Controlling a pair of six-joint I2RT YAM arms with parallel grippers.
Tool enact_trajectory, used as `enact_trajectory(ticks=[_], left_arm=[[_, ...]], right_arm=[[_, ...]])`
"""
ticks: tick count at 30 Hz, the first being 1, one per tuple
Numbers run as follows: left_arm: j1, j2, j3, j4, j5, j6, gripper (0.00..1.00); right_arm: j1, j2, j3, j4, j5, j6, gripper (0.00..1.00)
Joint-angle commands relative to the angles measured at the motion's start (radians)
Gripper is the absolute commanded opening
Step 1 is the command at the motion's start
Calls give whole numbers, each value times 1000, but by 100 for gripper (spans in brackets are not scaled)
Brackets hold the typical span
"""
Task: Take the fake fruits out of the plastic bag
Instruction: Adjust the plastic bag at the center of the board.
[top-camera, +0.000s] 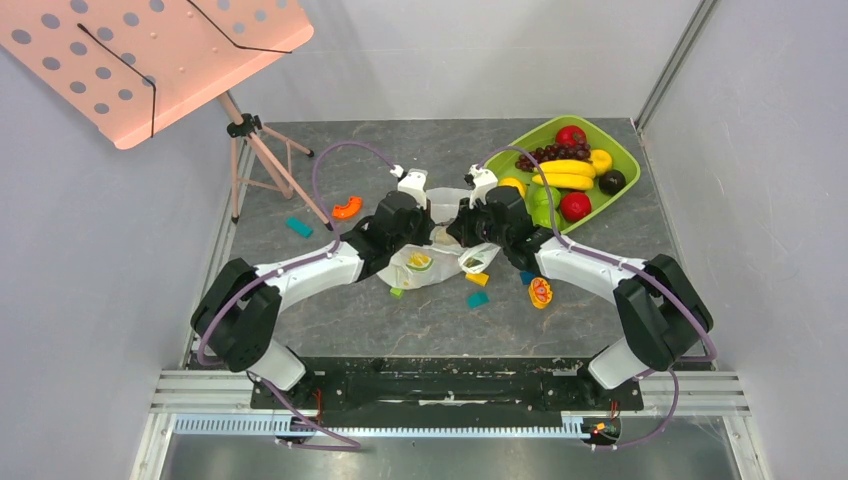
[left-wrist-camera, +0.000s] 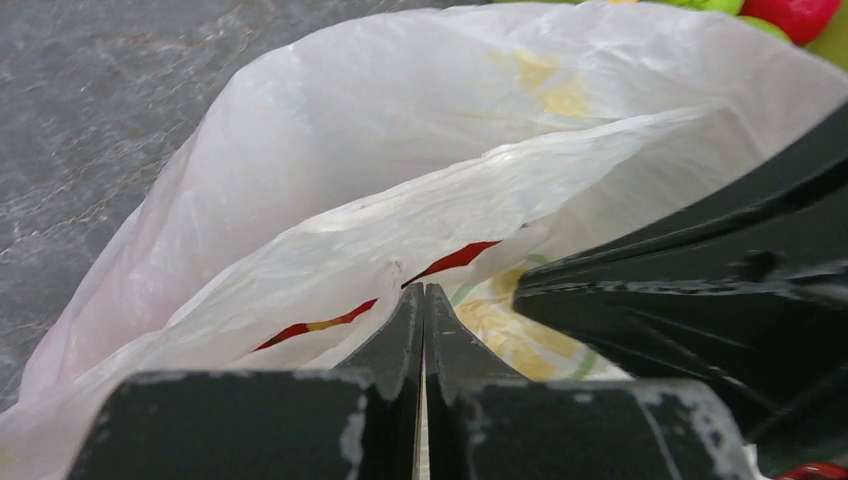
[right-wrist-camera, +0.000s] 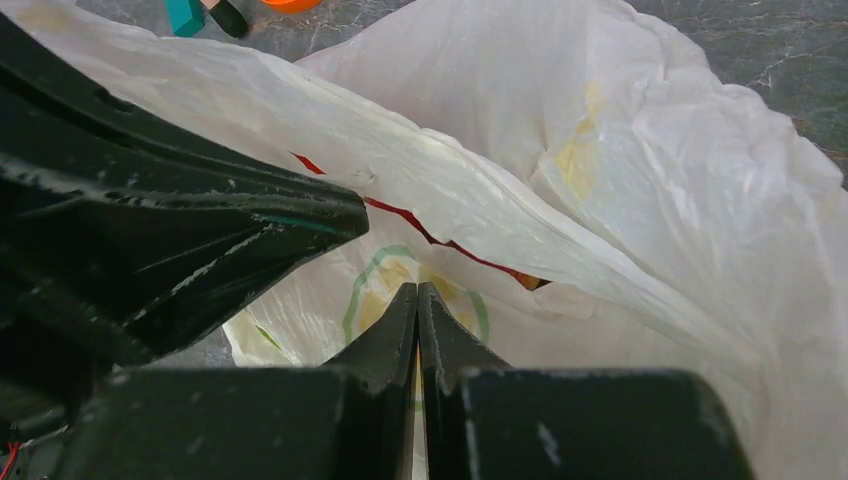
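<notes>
The plastic bag (top-camera: 432, 262) lies crumpled at the table's middle, between both arms. My left gripper (top-camera: 428, 236) is shut, with a thin fold of the bag's film pinched between its tips in the left wrist view (left-wrist-camera: 424, 292). My right gripper (top-camera: 462, 232) is shut on the bag's film as well (right-wrist-camera: 417, 290). The bag (left-wrist-camera: 400, 160) bulges upward between them (right-wrist-camera: 640, 180). A yellow shape ringed in green is printed on the film (right-wrist-camera: 395, 285), and a red-and-yellow sliver (left-wrist-camera: 320, 325) shows at a fold. The rest of the contents are hidden.
A green tray (top-camera: 622, 152) at the back right holds bananas, dark grapes and red round fruits. An orange halved fruit (top-camera: 540, 292) lies right of the bag. Small coloured blocks (top-camera: 478, 299) are scattered around. A pink music stand's tripod (top-camera: 262, 160) stands back left.
</notes>
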Motion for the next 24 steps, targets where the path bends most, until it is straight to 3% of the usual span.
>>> enact_trajectory(ticks=[1,11,24], left_arm=[[11,-1,-29,81,23,16,2],[17,52,-12,72,1,10,2],[17,30,-42,92,37,6,2]], right_arm=[[11,-32,19,19,11,3,2],[35,0,102,-8,31,12,2],[75,161,309,-188,146,24,2]])
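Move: The bag's narrow mouth slit, showing red fruit, lies for the left hand roughly 2 cm ahead, 1 cm right and 2 cm below. From the right hand, the bag's mouth is about 3 cm ahead, 4 cm left and 2 cm below. The yellow block sits some 9 cm back and 4 cm to the right of that hand, the teal block 13 cm back and 4 cm right, both about 12 cm lower. Leftward and forward, after a short hold, the right hand arcs about 5 cm along the slit towards the far rim by the left fingertips, rising nearly 4 cm on the way and dipping slightly at the end. The left hand sinks about 3 cm almost straight down at the bag's mouth. Both grippers stay shut and barely turn. ##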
